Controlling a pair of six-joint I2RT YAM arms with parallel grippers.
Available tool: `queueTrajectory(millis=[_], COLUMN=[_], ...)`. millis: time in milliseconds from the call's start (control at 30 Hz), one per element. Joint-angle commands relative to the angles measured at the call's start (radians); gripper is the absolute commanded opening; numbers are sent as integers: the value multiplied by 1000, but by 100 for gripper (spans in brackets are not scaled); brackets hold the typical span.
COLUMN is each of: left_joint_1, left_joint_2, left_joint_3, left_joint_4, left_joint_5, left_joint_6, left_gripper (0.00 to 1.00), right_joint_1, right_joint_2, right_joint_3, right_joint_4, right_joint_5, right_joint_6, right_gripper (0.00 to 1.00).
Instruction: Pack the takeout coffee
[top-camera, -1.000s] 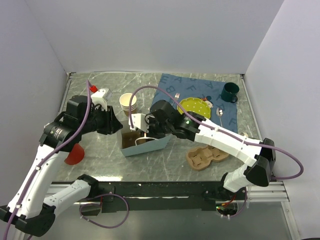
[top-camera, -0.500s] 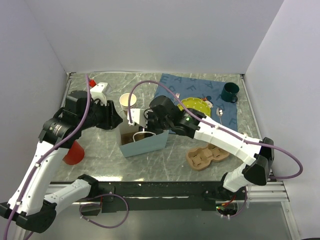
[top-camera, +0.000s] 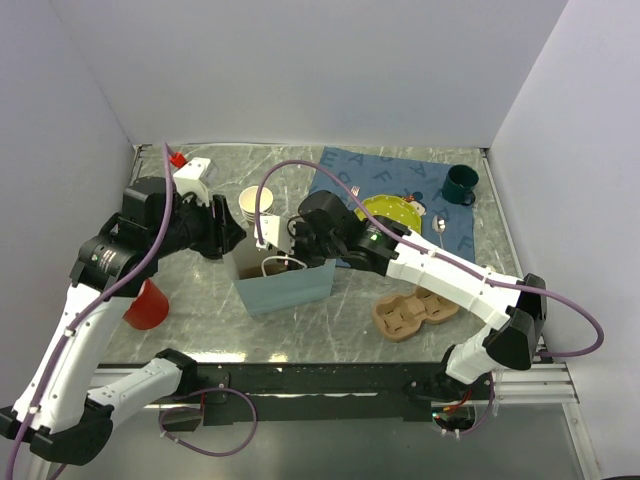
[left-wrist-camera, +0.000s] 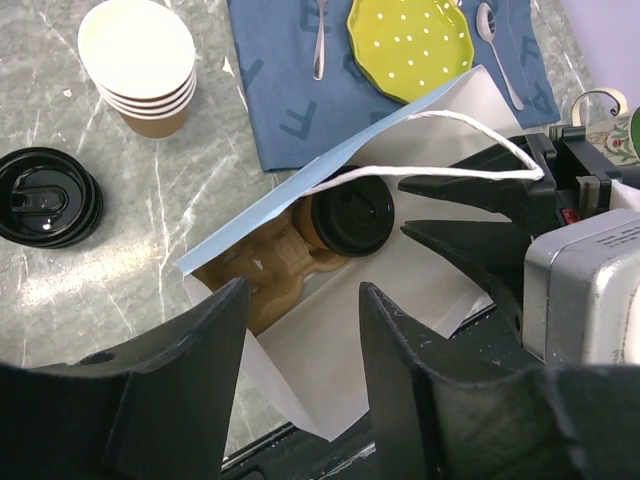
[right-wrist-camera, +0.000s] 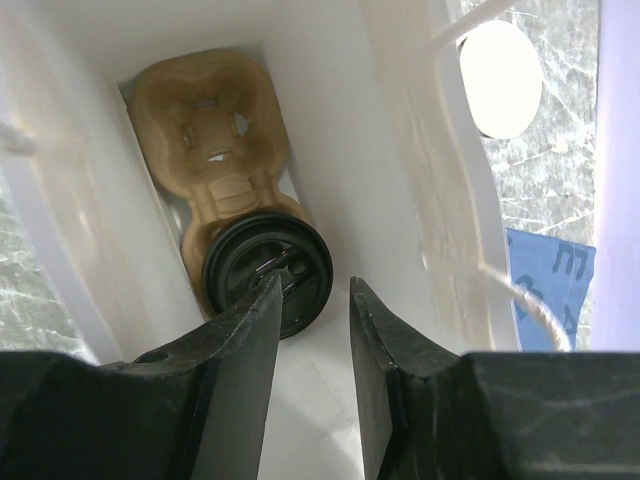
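Observation:
The takeout coffee (left-wrist-camera: 352, 215), a cup under a round black lid (right-wrist-camera: 240, 262), stands in a tan pulp carrier (right-wrist-camera: 210, 130) at the bottom of a light blue paper bag (top-camera: 285, 290) with a white inside. My right gripper (right-wrist-camera: 312, 290) reaches into the bag's mouth just above the lid, open, with nothing between its fingers. A white string handle (left-wrist-camera: 450, 130) lies over it. My left gripper (left-wrist-camera: 303, 300) hovers open over the bag's near wall (left-wrist-camera: 330, 370), whose corner sits between the fingers without touching them.
On the marble table left of the bag are a stack of lidless paper cups (left-wrist-camera: 140, 65) and spare black lids (left-wrist-camera: 45, 195). A red cup (top-camera: 148, 305) is near the left arm. A blue cloth (top-camera: 340, 175) carries a yellow plate (top-camera: 390, 212), cutlery and a green mug (top-camera: 460, 183). Another pulp carrier (top-camera: 410, 312) lies right.
The bag has gone from leaning over to standing upright. My left gripper has opened and risen a little. The right gripper stays in the bag's mouth.

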Motion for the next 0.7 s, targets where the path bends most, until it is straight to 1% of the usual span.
queueTrajectory(millis=[0, 133, 333, 367, 400, 500, 667], left_joint_1=[2, 2, 2, 2, 2, 2, 2], left_joint_2=[-1, 8, 1, -2, -4, -10, -35], left_joint_3=[47, 84, 106, 106, 107, 107, 106], left_joint_4=[39, 35, 83, 89, 97, 114, 146], left_joint_5=[-10, -31, -25, -21, -18, -8, -5], left_joint_6=[9, 4, -25, -33, -37, -48, -42], left_gripper=[55, 60, 67, 69, 75, 80, 83], right_joint_1=[-6, -6, -9, -9, -14, -17, -24], right_joint_2=[-25, -42, -77, -78, -83, -88, -75], right_joint_3=[44, 52, 53, 56, 58, 58, 116], right_joint_4=[36, 40, 62, 60, 62, 74, 69], right_joint_5=[13, 24, 36, 47, 45, 58, 76], right_joint_6=[4, 23, 43, 43, 43, 31, 40], right_gripper=[41, 41, 41, 41, 41, 41, 39])
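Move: The bag stands between the hands. The middle of its mouth is about 9 cm right of the left hand, level with it in reach and roughly 7 cm lower; from the right hand it is only some 3 cm to the left, at about its height. The black-lidded coffee inside is about 5 cm left of the right hand and 12 cm below. From the left hand the paper cups stand roughly 17 cm straight ahead and 21 cm below, the spare lids about 12 cm ahead, 12 cm left and 30 cm below. The left hand, already above the bag's left edge, climbs about 4 cm away from it, creeping slightly forward and tipping up a little while its half-open fingers spread nearly wide. The right hand first stays at the right side of the bag's mouth, then rises some 3 cm beside the white handle and drifts about 1 cm forward, its fingers still partly open at the same gap and pointing down to the left. ##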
